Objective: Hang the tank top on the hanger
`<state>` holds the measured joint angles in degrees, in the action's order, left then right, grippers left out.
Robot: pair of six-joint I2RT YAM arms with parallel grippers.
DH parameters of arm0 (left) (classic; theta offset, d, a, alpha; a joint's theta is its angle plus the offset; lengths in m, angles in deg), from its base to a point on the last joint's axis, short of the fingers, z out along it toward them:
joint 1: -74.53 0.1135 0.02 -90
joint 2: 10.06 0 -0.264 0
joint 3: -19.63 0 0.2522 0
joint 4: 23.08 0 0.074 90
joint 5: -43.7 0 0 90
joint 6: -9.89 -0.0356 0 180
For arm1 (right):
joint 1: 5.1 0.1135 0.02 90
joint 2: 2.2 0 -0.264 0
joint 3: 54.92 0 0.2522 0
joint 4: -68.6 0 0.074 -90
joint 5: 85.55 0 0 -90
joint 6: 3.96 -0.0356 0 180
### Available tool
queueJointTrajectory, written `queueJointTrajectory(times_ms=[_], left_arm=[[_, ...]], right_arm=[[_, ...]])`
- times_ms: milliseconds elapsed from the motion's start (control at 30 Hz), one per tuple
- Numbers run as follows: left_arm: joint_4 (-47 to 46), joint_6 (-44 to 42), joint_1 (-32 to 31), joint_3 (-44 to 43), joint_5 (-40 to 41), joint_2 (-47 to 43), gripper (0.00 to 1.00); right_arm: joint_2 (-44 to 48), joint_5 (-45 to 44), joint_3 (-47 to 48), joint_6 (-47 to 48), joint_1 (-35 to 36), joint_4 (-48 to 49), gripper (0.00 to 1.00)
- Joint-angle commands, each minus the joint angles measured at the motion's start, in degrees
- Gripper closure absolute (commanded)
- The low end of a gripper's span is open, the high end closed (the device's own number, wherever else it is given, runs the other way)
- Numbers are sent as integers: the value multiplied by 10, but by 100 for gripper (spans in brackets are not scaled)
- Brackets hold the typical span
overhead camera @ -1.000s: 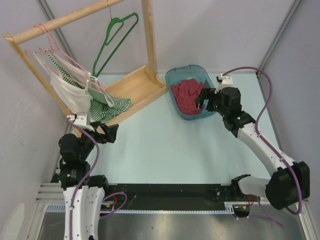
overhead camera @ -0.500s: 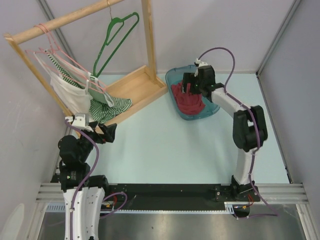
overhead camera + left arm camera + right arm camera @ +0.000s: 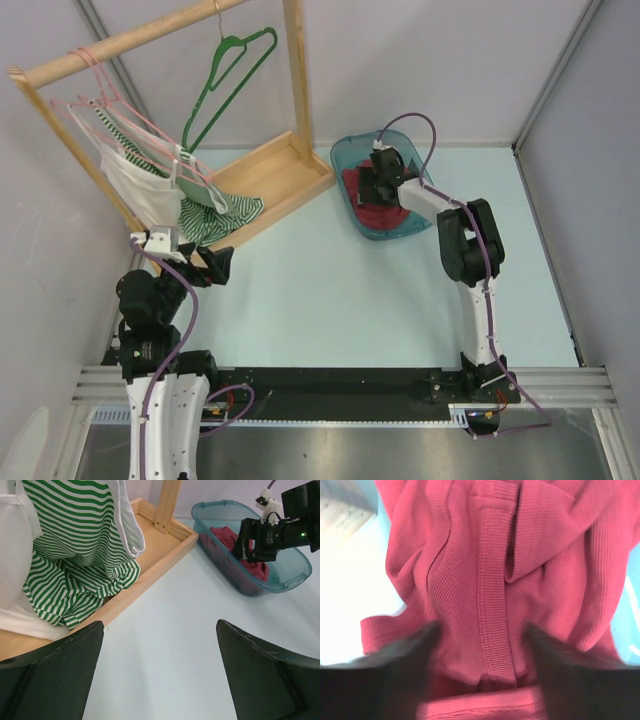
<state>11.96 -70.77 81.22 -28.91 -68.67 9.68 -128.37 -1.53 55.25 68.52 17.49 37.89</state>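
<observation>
The dark red tank top [image 3: 362, 211] lies crumpled in a teal bin [image 3: 346, 153]. My right gripper [image 3: 379, 186] is lowered into the bin on top of it. In the right wrist view the ribbed fabric [image 3: 490, 570] fills the frame, and the gripper [image 3: 482, 632] stands open with a hem fold between its blurred fingers [image 3: 417, 647]. The green hanger [image 3: 226, 84] hangs from the wooden rail at the back. My left gripper [image 3: 222, 265] is open over bare table [image 3: 160, 630], near the rack's base. From there the tank top [image 3: 224, 534] shows in the bin.
A wooden clothes rack [image 3: 270, 180] stands at the back left, with pink hangers [image 3: 100, 95] carrying a white garment [image 3: 140, 190] and a green-and-white striped garment [image 3: 80, 550]. The rack's base board [image 3: 150, 570] runs close to my left gripper.
My right arm has swung from the bin's right side to over the bin and come down onto the tank top. The left arm has not moved.
</observation>
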Motion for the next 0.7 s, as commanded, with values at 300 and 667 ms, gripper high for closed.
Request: queueJointTrajectory(times_ms=[300,667], left_arm=[[-13,-12,-5,1,7,-10,0],[-12,-12,-13,2,22,-27,1]], right_arm=[[92,7,74,27,0,-19,100],[326,-17,43,110,180,-11,100]])
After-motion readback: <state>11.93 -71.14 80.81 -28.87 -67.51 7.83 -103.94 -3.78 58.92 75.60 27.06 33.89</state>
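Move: The right hand is already down in the blue bin with its open fingers around the tank top, whose middle is about 1 cm to their right and 1 cm lower. The bin's centre is some 3 cm right and 1 cm farther out; the rack's near post stands roughly 12 cm left and 8 cm ahead, the striped garment some 27 cm left and 6 cm back. From the left hand, the tank top is about 28 cm ahead, 30 cm right and 22 cm down. Steeply upward, after a brief stop in the bin while the right fingers shut and pinch the red cloth: the hand hauls the tank top up some 24 cm, slow at first and then fast, drifting about 6 cm left and back towards the end. Meanwhile the wrist tips the fingers up by about 25 degrees and swings slightly counter-clockwise, the grip kept shut. ##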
